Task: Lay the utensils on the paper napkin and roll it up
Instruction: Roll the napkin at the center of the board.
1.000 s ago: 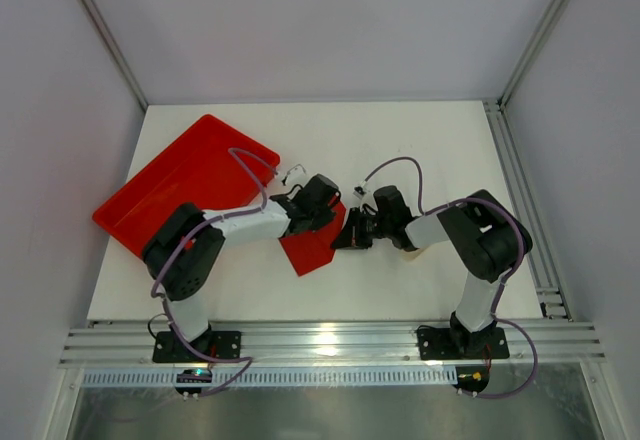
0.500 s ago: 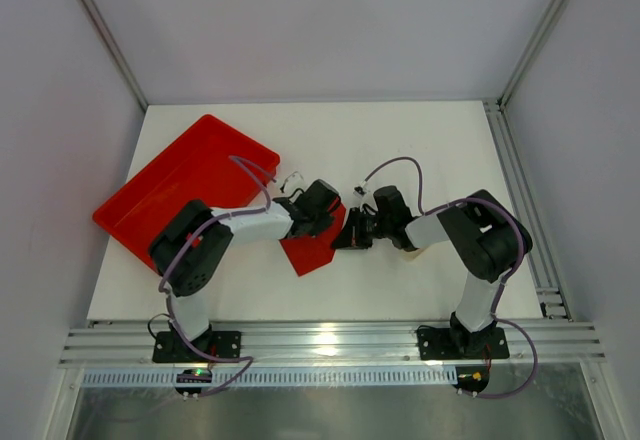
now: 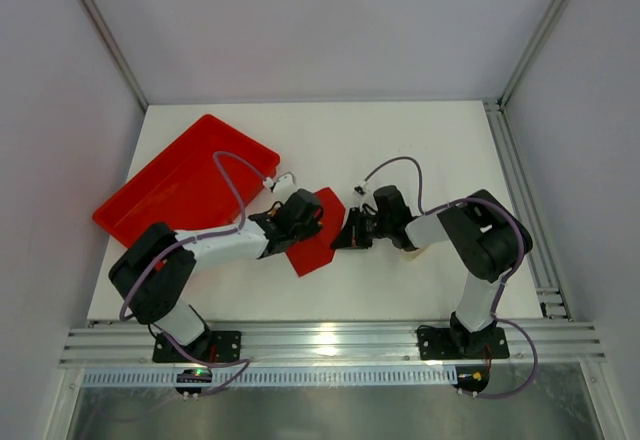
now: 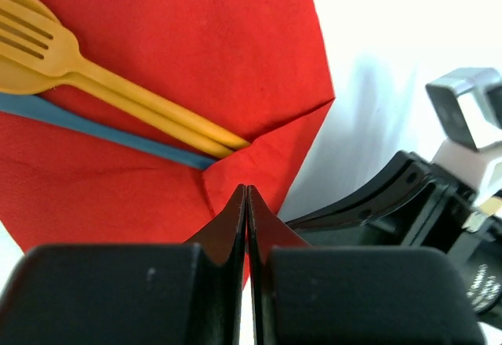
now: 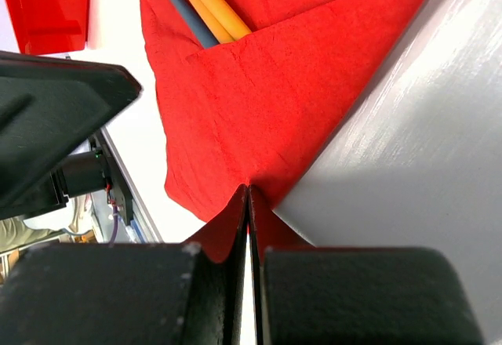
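Note:
The red paper napkin [image 3: 323,228] lies on the white table between both arms. In the left wrist view the utensils [image 4: 118,94] rest on the paper napkin [image 4: 204,39]: two yellow-orange pieces, one a fork, beside a blue-grey one. A folded flap covers their handle ends. My left gripper [image 4: 247,190] is shut, holding nothing, above the napkin. My right gripper [image 5: 249,190] is shut on the edge of the paper napkin [image 5: 274,94], where the paper puckers; the utensils [image 5: 212,4] slip under the flap. From above, my left gripper [image 3: 307,224] and right gripper [image 3: 346,235] face each other across the napkin and hide the utensils.
A large red tray [image 3: 170,185] with a raised rim sits on the table at the left, behind my left arm. The right arm's purple cable [image 3: 395,165] loops above its wrist. Aluminium rails border the table's right [image 3: 520,190] and near sides.
My left arm has drawn back to the left and toward the near edge, its gripper still shut, uncovering more of the napkin. The right arm and the napkin's outline stay put.

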`<state>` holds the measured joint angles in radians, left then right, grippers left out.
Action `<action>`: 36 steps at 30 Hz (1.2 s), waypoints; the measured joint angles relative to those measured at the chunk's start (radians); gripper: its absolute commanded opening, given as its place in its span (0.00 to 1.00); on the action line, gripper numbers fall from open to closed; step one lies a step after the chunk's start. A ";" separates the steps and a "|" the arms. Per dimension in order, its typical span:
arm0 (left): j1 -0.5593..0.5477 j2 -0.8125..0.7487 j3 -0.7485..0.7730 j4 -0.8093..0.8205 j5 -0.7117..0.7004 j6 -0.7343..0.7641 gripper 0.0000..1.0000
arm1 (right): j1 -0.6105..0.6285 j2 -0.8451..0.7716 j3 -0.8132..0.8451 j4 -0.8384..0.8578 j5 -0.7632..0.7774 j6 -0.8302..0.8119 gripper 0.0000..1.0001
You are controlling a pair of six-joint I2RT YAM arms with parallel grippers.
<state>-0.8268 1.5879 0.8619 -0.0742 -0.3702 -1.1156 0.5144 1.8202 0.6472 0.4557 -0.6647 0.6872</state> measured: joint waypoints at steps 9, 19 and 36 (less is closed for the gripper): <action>-0.004 -0.002 -0.117 0.093 0.026 0.049 0.00 | 0.002 -0.014 0.006 -0.033 0.014 -0.028 0.04; -0.004 -0.012 -0.124 0.188 0.047 0.087 0.00 | 0.008 -0.023 0.018 -0.069 0.026 -0.051 0.04; -0.004 0.171 0.123 0.106 0.048 -0.134 0.00 | 0.012 -0.026 0.021 -0.076 0.031 -0.053 0.04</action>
<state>-0.8310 1.7592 0.9852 0.0322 -0.3218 -1.2499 0.5266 1.7947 0.6678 0.3798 -0.6338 0.6342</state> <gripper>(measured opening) 0.002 0.038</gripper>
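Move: The napkin's folded-over right flap has its middle about 2 cm right of the left hand, 1 cm back and some 6 cm below. The utensil ends tucked under it lie almost straight below, about 1 cm ahead; the napkin's far corner is roughly 11 cm ahead, level sideways, and the right gripper's tips are some 5 cm back and 3 cm right, near the table. From the right hand, the flap's middle is about 4 cm ahead and 2 cm left, practically level. The left hand, fingers still shut, first dips about 3 cm and draws back some 2 cm over the flap, then climbs again and swings right and forward, ending about 5 cm right and 3 cm forward of its start, above the far end of the fold, with its wrist rolling some 10 degrees so its left side sinks. Meanwhile the right hand stays low in place with its nearly shut fingertips still at the fold's edge, tilting only a few degrees. ##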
